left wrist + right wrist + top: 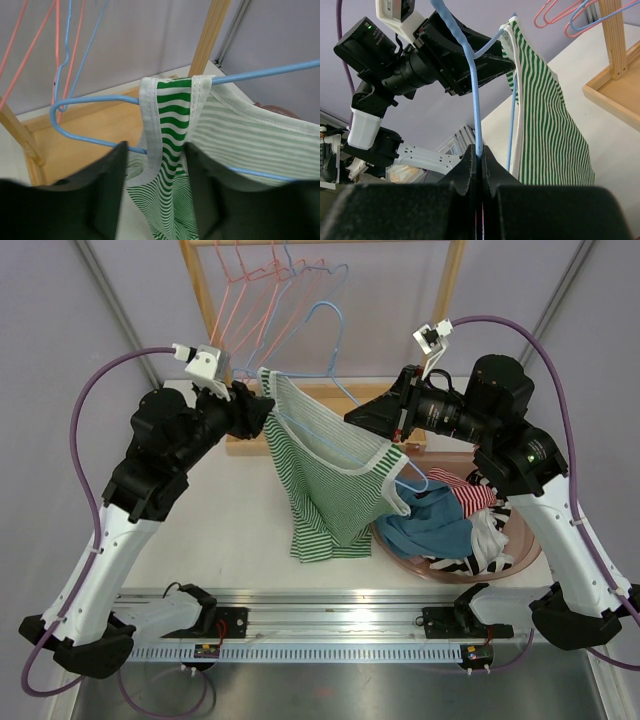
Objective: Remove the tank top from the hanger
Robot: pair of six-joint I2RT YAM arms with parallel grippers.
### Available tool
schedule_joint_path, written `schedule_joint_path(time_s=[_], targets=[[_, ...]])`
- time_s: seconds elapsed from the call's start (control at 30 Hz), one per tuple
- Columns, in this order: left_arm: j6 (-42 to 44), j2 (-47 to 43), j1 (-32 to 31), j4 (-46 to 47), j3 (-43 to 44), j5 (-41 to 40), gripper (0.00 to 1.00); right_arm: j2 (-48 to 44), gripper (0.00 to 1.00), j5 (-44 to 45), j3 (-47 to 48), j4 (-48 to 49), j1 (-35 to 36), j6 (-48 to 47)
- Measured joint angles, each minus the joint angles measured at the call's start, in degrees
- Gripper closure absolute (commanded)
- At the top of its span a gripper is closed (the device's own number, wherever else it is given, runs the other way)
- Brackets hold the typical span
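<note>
A green-and-white striped tank top (330, 480) hangs from a light blue wire hanger (335, 340) held above the table. My right gripper (355, 415) is shut on the hanger's wire (470, 75), pinched between its fingertips (480, 150). My left gripper (262, 408) is at the top's left shoulder. In the left wrist view its two fingers (107, 185) straddle the shoulder strap (172, 115), which loops over the hanger (90, 100). A gap still shows beside the strap, so the jaws stand open around it. The rest of the top (545, 125) drapes down toward the table.
A pink basin (400, 558) with several other garments sits at the right front, under the right arm. A wooden rack (205, 300) at the back carries pink and blue hangers (250, 280). Its wooden base tray (90, 145) lies just behind the left gripper.
</note>
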Motion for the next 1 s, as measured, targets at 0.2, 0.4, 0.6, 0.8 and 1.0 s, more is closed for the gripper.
schedule_joint_path(time_s=[0.2,0.4,0.6,0.8,1.0], targets=[[0.11,0.59,-0.02,1.01,-0.02,-0.31,1.00,0.00,1.00,-0.13,-0.09,0.02,0.13,-0.83],[-0.63,0.02,-0.22,1.05,-0.76,-7.34,1.00,-1.01,1.00,0.57,-3.65,0.04,0.17,-4.15],[-3.58,-2.10,-0.09,-0.70,-2.47,-22.12,1.00,-5.35,1.00,-4.15,-13.60,0.48,0.24,-9.81],[-8.07,-3.02,2.58,-3.89,-3.08,-25.94,1.00,-9.46,1.00,-9.84,-19.71,3.96,0.31,-14.53],[-11.39,-2.82,4.00,-6.80,-3.34,-25.03,1.00,-13.42,1.00,-8.22,-24.15,7.93,0.39,-17.09]])
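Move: My left hand's half-open fingers straddle the tank top's left strap, only about 1 cm ahead and 1 cm to the right; the hanger's left end sticks out some 5 cm ahead and 5 cm left of this hand, about level. From my right hand, already gripping the hanger, that strap lies roughly 17 cm left and 7 cm ahead, the hanger neck about 7 cm above, 3 cm ahead and 2 cm left, and the right strap some 12 cm right, 4 cm back and 6 cm lower. I shut my left fingers on the left strap, then draw it about 9 cm to the left, turning that hand some 30 degrees counter-clockwise and sinking a little at the end. Meanwhile my right hand keeps its grip on the hanger and carries it down about 8 cm and 4 cm back, rolling slightly, so the hanger's left end is drawn away from my pinch. ##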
